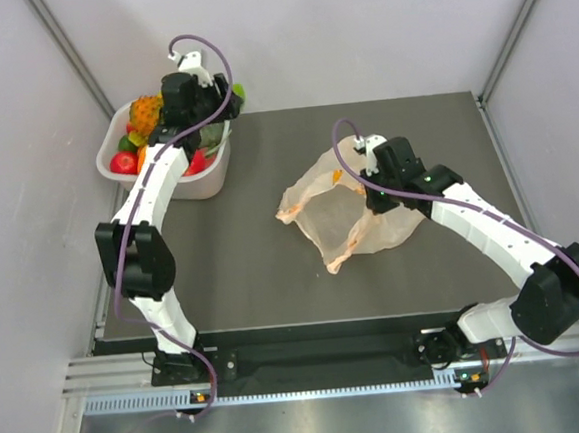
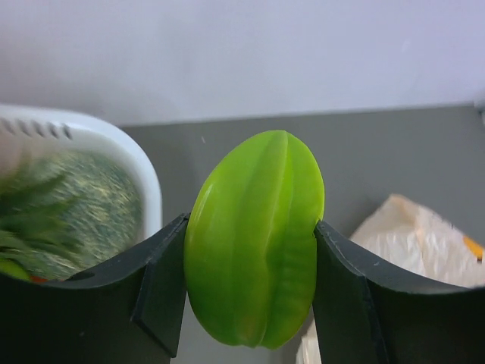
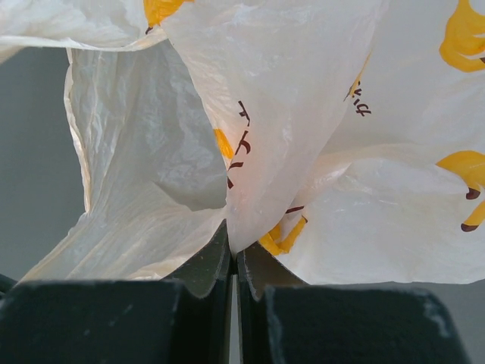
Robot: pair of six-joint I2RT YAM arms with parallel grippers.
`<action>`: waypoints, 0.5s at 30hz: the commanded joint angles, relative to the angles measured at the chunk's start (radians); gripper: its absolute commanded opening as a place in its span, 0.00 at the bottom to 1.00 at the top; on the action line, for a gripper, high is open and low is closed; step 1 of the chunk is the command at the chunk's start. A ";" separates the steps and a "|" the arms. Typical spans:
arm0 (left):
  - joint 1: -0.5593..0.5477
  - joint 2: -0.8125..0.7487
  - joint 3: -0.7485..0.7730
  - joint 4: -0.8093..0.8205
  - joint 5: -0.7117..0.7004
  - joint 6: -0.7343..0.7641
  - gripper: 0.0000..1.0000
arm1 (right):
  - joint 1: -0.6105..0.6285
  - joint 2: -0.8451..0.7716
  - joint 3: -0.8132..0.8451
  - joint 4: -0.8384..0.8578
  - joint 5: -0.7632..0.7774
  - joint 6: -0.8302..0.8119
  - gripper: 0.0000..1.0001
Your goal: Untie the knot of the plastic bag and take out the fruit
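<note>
The peach-orange plastic bag (image 1: 344,212) is propped up on the dark mat with its mouth gaping toward the left. No knot shows in any view. My right gripper (image 1: 376,202) is shut on a fold of the bag's film (image 3: 303,114), and its fingertips (image 3: 216,254) pinch the fold tight. My left gripper (image 1: 232,96) is by the far right corner of the white tub (image 1: 216,177) and is shut on a glossy green ridged fruit (image 2: 254,239), which stands upright between the two pads. More fruit lies in the tub, including a spiky orange one (image 1: 146,112) and a red piece (image 1: 123,162).
The tub's rim (image 2: 144,174) is just left of the held fruit, with a grey-green speckled round thing (image 2: 91,197) inside. The bag (image 2: 417,243) shows beyond the left gripper at lower right. Walls close in at the back and on both sides of the mat.
</note>
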 commanded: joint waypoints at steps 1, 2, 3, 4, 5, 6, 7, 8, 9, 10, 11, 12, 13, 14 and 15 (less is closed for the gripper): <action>0.002 0.038 0.083 -0.169 0.139 -0.007 0.00 | -0.010 -0.036 -0.005 0.067 -0.020 -0.013 0.00; 0.005 0.034 0.066 -0.164 0.139 -0.013 0.00 | -0.012 -0.038 -0.012 0.067 -0.020 -0.016 0.00; 0.011 0.015 0.030 -0.158 0.127 -0.014 0.00 | -0.015 -0.039 -0.016 0.067 -0.020 -0.019 0.00; 0.014 0.004 0.006 -0.147 0.091 -0.016 0.00 | -0.018 -0.043 -0.017 0.067 -0.020 -0.027 0.00; 0.017 -0.008 -0.017 -0.135 0.077 -0.016 0.00 | -0.023 -0.044 -0.025 0.070 -0.020 -0.028 0.00; 0.026 -0.023 -0.040 -0.135 0.061 -0.014 0.00 | -0.027 -0.047 -0.028 0.070 -0.018 -0.033 0.00; 0.029 -0.029 -0.050 -0.135 0.040 -0.007 0.00 | -0.032 -0.050 -0.037 0.073 -0.020 -0.036 0.00; 0.035 -0.032 -0.060 -0.135 0.037 0.000 0.00 | -0.035 -0.052 -0.040 0.076 -0.020 -0.035 0.00; 0.044 -0.033 -0.057 -0.147 0.031 0.006 0.00 | -0.041 -0.053 -0.045 0.076 -0.043 -0.035 0.00; 0.051 -0.026 -0.055 -0.156 0.031 0.009 0.00 | -0.043 -0.052 -0.049 0.081 -0.052 -0.033 0.00; 0.067 -0.008 -0.048 -0.166 0.037 0.010 0.00 | -0.044 -0.050 -0.051 0.081 -0.055 -0.035 0.00; 0.075 0.004 -0.040 -0.192 0.044 0.012 0.00 | -0.044 -0.050 -0.051 0.083 -0.060 -0.033 0.00; 0.083 0.013 -0.029 -0.204 0.050 0.013 0.00 | -0.046 -0.049 -0.052 0.081 -0.066 -0.031 0.00; 0.095 0.029 -0.029 -0.212 0.049 0.016 0.00 | -0.047 -0.049 -0.052 0.081 -0.068 -0.031 0.00; 0.098 0.030 -0.035 -0.204 0.049 0.026 0.00 | -0.047 -0.050 -0.052 0.083 -0.071 -0.030 0.00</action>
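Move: Holding the green fruit just past the white basket's right rim, the left hand has the basket's middle about 20 cm to its left, 5 cm farther out and 24 cm below. In the basket, all some 19 cm lower than that hand, the melon sits 8 cm ahead and 11 cm left, the green apple 5 cm ahead and 17 cm left. From the right hand, the basket lies roughly 30 cm ahead, 50 cm left and 9 cm below. Sinking about 9 cm, quickly at first and then slowing, the left hand lowers the green fruit towards the basket's right rim, tipping its fingers down some 15 degrees. It edges right and slightly back before swinging left towards the basket, still gripping the fruit. The right hand keeps its pinch on the plastic bag. ##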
